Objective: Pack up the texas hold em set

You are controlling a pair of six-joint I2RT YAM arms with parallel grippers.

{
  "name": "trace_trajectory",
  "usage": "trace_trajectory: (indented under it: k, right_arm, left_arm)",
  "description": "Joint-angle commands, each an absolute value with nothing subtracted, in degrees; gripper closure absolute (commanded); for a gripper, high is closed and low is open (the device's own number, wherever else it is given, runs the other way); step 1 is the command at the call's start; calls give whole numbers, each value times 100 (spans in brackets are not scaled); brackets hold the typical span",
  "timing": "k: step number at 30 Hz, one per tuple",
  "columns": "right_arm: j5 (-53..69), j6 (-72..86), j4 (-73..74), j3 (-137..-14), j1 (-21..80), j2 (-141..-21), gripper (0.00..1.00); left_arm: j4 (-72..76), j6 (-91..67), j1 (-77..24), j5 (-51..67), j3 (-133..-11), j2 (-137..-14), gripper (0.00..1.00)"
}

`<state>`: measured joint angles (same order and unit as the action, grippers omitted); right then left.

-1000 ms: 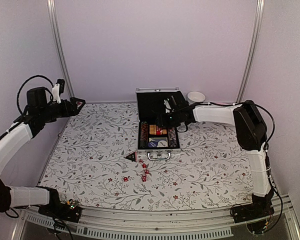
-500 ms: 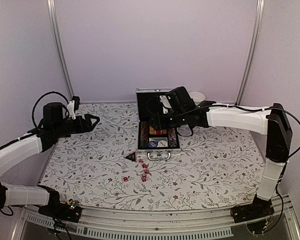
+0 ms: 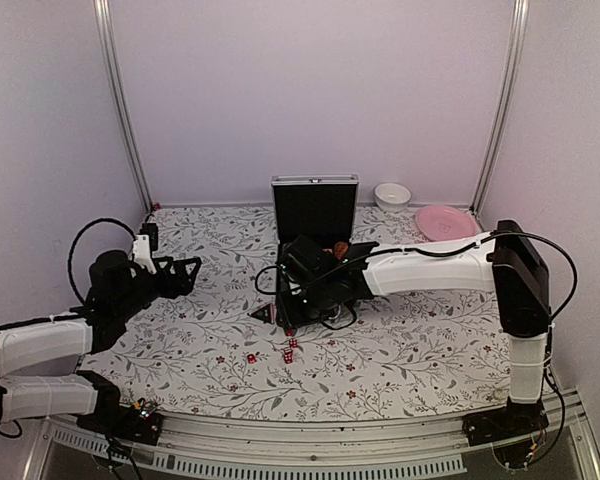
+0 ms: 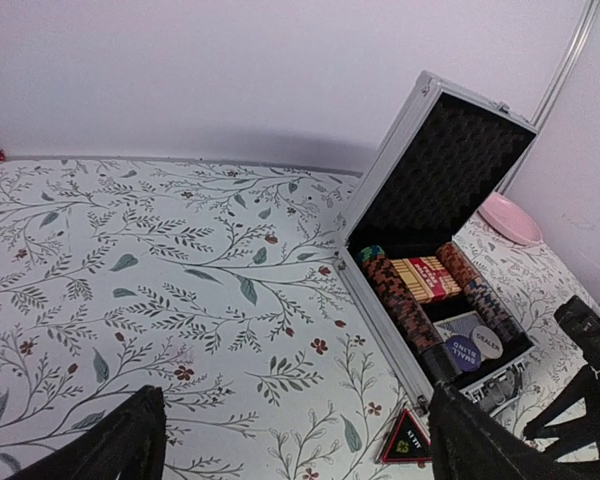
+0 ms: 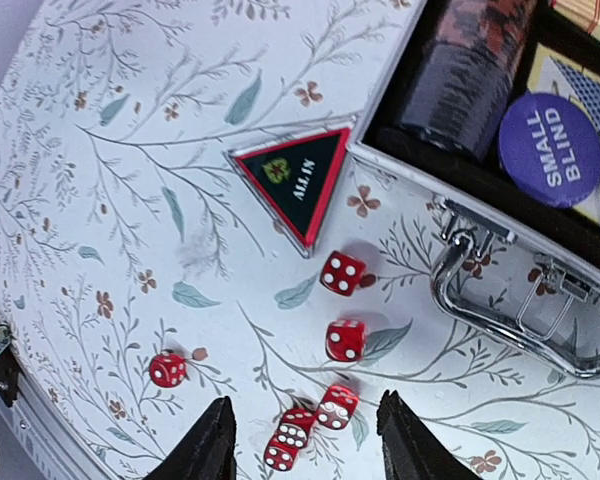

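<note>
The silver case (image 3: 315,208) stands open at the table's middle back, lid upright; in the left wrist view the case (image 4: 435,185) holds rows of poker chips (image 4: 400,300) and a tan-red card pack (image 4: 428,277). A black triangular piece (image 5: 295,183) lies by the case's front left corner. Several red dice (image 5: 346,339) are scattered in front of the metal handle (image 5: 500,320). My right gripper (image 5: 306,400) hangs open just above the nearest dice, holding nothing. Out over bare tablecloth, my left gripper (image 4: 290,440) is open and empty, left of the case.
A pink plate (image 3: 443,221) and a white bowl (image 3: 392,194) sit at the back right, beside the case. The right arm stretches across the case's base in the top view, hiding most of it. Metal frame posts stand at both back corners.
My right arm has swung from above the case's inside down and forward to the dice in front of it, its jaws narrowing a little. The left arm has lowered and turned toward the case.
</note>
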<state>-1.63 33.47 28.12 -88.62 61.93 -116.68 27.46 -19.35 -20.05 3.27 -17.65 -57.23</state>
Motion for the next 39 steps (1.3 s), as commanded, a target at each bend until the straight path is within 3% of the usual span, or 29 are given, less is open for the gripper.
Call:
trace_trajectory:
  k: [1, 10, 39]
  right_arm:
    - [-571, 3809, 3705, -9482, 6275, -12060, 53]
    - [-770, 4043, 4190, -10373, 6357, -12854, 58]
    - [-967, 4078, 4308, -10736, 6372, -13336, 77]
  left_arm:
    - [4238, -1542, -2188, -226, -1177, -5543, 9]
    - [4186, -1421, -2224, -350, -1028, -5343, 8]
    - [4280, -1529, -2228, -258, -1105, -5771, 8]
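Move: The red die the right hand goes for, second in the row in front of the case, is about 2 cm ahead of it, 1 cm left and 7 cm down. From that die, the first die sits some 2 cm farther out and 2 cm left, the third 3 cm nearer; the ALL IN triangle is 5 cm out and 5 left, the case handle 4 out and 6 right. From the left hand the die is about 20 cm right, 5 back, 17 below. No grip on a die yet: the right hand sinks about 5 cm, nearly straight down, onto the second die, turning some 15 degrees so the fingers point more steeply at the table. Meanwhile the fingers narrow from about half open to a quarter, one tip either side of the die, and go on closing slowly as the hand hovers low. ##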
